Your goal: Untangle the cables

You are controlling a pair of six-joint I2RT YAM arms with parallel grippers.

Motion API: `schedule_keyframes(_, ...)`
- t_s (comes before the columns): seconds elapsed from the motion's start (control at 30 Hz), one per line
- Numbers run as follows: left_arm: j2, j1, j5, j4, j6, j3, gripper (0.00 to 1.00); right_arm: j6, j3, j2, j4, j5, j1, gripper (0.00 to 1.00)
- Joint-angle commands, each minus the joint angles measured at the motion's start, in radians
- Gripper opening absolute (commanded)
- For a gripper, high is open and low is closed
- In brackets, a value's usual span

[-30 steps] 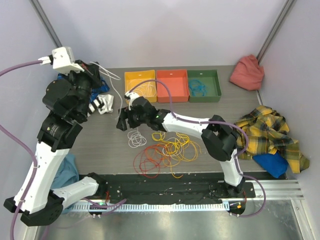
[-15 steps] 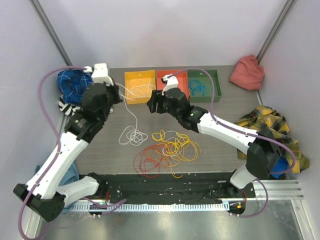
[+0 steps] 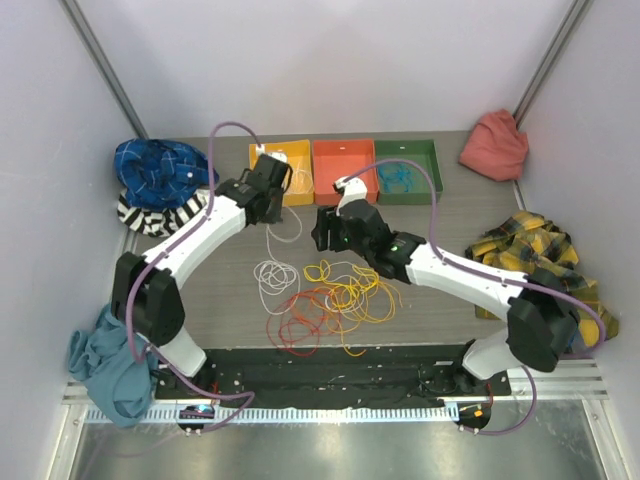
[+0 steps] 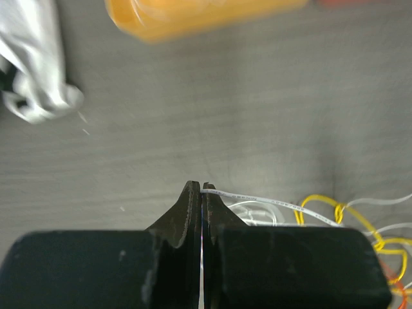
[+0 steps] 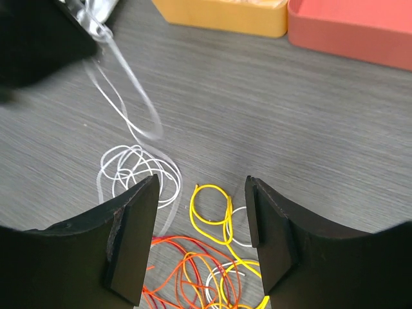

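The cables (image 3: 325, 295) lie in a loose heap mid-table: a white coil (image 3: 272, 272) on the left, yellow loops (image 3: 350, 290) and orange-red loops (image 3: 295, 320). My left gripper (image 3: 272, 208) hangs near the yellow bin, shut on a white cable (image 4: 270, 201) that trails down to the coil. In its wrist view the left gripper's tips (image 4: 202, 188) pinch that strand. My right gripper (image 3: 322, 235) hovers open above the heap. In its wrist view the right gripper (image 5: 201, 193) has nothing between its fingers, and below it lie a yellow loop (image 5: 212, 212) and the white coil (image 5: 135, 168).
Yellow bin (image 3: 255, 150), orange bin (image 3: 345, 143) and green bin (image 3: 437, 170) line the far side. A blue cloth (image 3: 155, 165) and striped cloth (image 3: 150, 215) lie at far left, a teal cloth (image 3: 105, 360) near left, a red cloth (image 3: 495, 145) and plaid cloth (image 3: 535, 265) at right.
My left arm swung from the far left corner toward the yellow bin, carrying the white cable. My right gripper moved rightward, now above the heap, its jaws slightly narrower.
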Motion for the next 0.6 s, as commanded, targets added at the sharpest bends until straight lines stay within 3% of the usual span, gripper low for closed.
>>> schedule_keyframes(0.0, -0.004, 0.003, 0.131, -0.112, -0.086, -0.045, 0.0, -0.009, -0.035, -0.114, 0.031, 0.046, -0.003, 0.64)
schedule_keyframes(0.2, -0.035, 0.001, 0.223, -0.099, -0.151, -0.144, 0.02, -0.009, -0.072, -0.148, 0.031, 0.045, -0.007, 0.64)
schedule_keyframes(0.23, -0.036, 0.001, 0.24, -0.095, -0.159, -0.169, 0.11, -0.008, -0.074, -0.146, 0.033, 0.045, -0.007, 0.64)
schedule_keyframes(0.43, -0.056, -0.003, 0.213, -0.095, -0.163, -0.232, 0.4, 0.011, -0.1, -0.14, 0.042, 0.034, -0.009, 0.65)
schedule_keyframes(0.57, -0.047, -0.005, 0.191, -0.105, -0.159, -0.253, 0.46, 0.012, -0.104, -0.139, 0.042, 0.037, -0.009, 0.66)
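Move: The white cable's small pile lies some 11 cm back towards the base from the left hand, about 2 cm to its right and 15 cm below; the left fingers still pinch a strand rising from it. From the left hand, the red cable is about 21 cm back and 8 cm right, the yellow one 16 cm back and 18 cm right, and the yellow bin 13 cm ahead and 2 cm right. From the right hand, the pile is roughly 6 cm back, 11 cm left and 14 cm below. The white strand, pinched at first, is brought back and down towards its pile, about 8 cm back and 9 cm down, quickly at first and then easing, while the left wrist tips some 20 degrees farther down; halfway through the fingers begin to open, to nearly half wide, and let go. The empty right hand eases about 2.5 cm to its right, away from the pile, rising a little and partly sinking again, fingers still open. ##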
